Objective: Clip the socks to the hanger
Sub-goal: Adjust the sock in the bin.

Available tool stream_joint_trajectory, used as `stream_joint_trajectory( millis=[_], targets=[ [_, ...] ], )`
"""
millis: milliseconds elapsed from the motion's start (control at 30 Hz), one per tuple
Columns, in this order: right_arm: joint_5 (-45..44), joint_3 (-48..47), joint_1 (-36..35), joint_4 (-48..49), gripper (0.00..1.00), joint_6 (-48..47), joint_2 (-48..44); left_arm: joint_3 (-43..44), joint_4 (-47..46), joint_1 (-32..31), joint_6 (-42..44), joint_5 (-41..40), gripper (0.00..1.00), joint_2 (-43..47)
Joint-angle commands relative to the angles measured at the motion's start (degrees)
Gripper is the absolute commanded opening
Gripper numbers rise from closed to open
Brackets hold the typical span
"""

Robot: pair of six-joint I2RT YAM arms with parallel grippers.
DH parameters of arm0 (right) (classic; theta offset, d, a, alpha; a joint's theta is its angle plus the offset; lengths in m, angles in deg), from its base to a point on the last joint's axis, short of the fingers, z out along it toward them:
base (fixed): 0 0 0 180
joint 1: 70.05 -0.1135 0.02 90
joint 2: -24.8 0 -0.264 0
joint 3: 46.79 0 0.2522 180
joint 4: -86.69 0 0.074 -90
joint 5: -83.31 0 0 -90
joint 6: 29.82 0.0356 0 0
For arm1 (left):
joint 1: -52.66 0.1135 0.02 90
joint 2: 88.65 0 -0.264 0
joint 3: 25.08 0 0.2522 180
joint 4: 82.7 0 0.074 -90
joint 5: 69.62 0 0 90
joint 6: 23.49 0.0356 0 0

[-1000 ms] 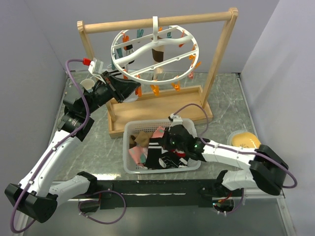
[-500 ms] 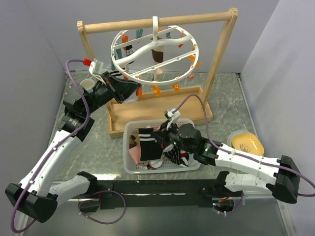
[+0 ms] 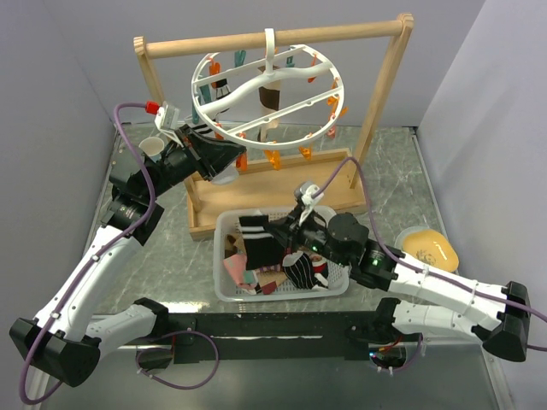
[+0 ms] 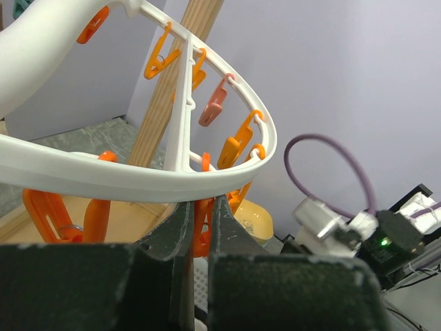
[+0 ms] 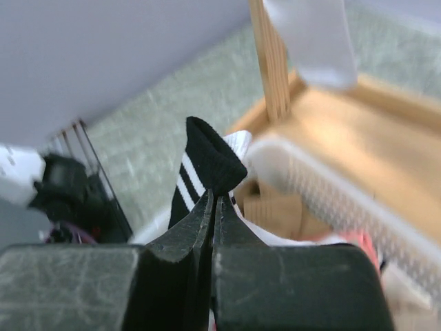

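Observation:
The hanger (image 3: 269, 47), a round white ring with orange and teal pegs, hangs from the wooden frame; its rim (image 4: 138, 183) fills the left wrist view. Beneath the ring's lower left edge, my left gripper (image 3: 235, 159) (image 4: 202, 205) is shut on an orange peg (image 4: 201, 231). Above the basket's left half, my right gripper (image 3: 279, 227) (image 5: 212, 198) is shut on the cuff of a black sock with white stripes (image 3: 256, 241) (image 5: 209, 164), which dangles below it. More socks (image 3: 295, 272) lie in the basket. A brown sock (image 3: 272, 94) and a white one (image 3: 275, 128) hang inside the ring.
The white mesh basket (image 3: 222, 295) stands in front of the wooden frame (image 3: 378, 111) and its base tray (image 3: 205, 224). A yellow bowl (image 3: 425, 246) sits at the right, and a small white cup (image 3: 152, 147) at the far left. Grey walls close in both sides.
My right arm has lifted the striped sock out of the basket pile and carried it up and to the left. The left arm has stayed on the peg; the ring tilted slightly.

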Motion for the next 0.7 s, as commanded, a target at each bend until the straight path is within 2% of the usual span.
stream_joint_trajectory(
  millis=[0,133,433,467,533,567,633,667],
  targets=[
    [-0.16,7.24,-0.33,-3.77,0.00,5.01,-3.81,-0.57,1.29,-0.22,-0.61,5.28,0.01,1.74],
    [0.36,10.51,-0.33,-4.66,0.00,7.30,-1.44,-0.75,0.76,-0.22,-1.22,5.20,0.01,1.83],
    [0.81,14.12,-0.25,0.26,0.00,10.38,8.31,-0.75,0.50,-0.05,-1.49,5.02,0.01,1.91],
    [-0.07,13.86,-0.33,0.27,0.05,10.73,9.28,-0.75,0.41,-0.05,-1.57,5.11,0.01,1.92],
    [-0.69,13.60,-0.25,0.88,0.10,10.99,9.90,-0.75,0.40,0.04,-1.75,5.11,0.01,1.83],
    [-0.60,13.42,-0.07,1.23,0.21,11.00,10.34,-0.66,0.49,0.04,-1.58,5.11,0.01,1.74],
    [-0.43,13.07,0.10,1.85,0.26,11.17,10.69,-0.75,0.58,0.13,-1.58,5.02,0.01,1.92],
    [-0.25,12.72,0.11,2.11,0.33,11.43,10.95,-0.75,0.58,0.13,-1.58,5.02,0.01,1.92]
  ],
)
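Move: Just below the right hand, which already pinches the raised black sock with white stripes, the bin's middle lies about 22 cm down, 3 cm back and 2 cm right. Of the socks in the bin, the pink one is some 10 cm left and 7 cm back from the hand, the brown ones 8 cm left and 2 cm ahead, the zebra-striped one 7 cm right and 6 cm back. From the left hand, the bin's middle is roughly 14 cm right, 8 cm back and 37 cm below. Dropping quickly by about 18 cm, the right hand lowers the pinched black sock into the bin, drifting only slightly back and right, while the wrist tips the fingers some 25 degrees further down. The descent eases off just above the pile, and there the shut fingers begin to part, opening about a quarter with the cuff still between them. ##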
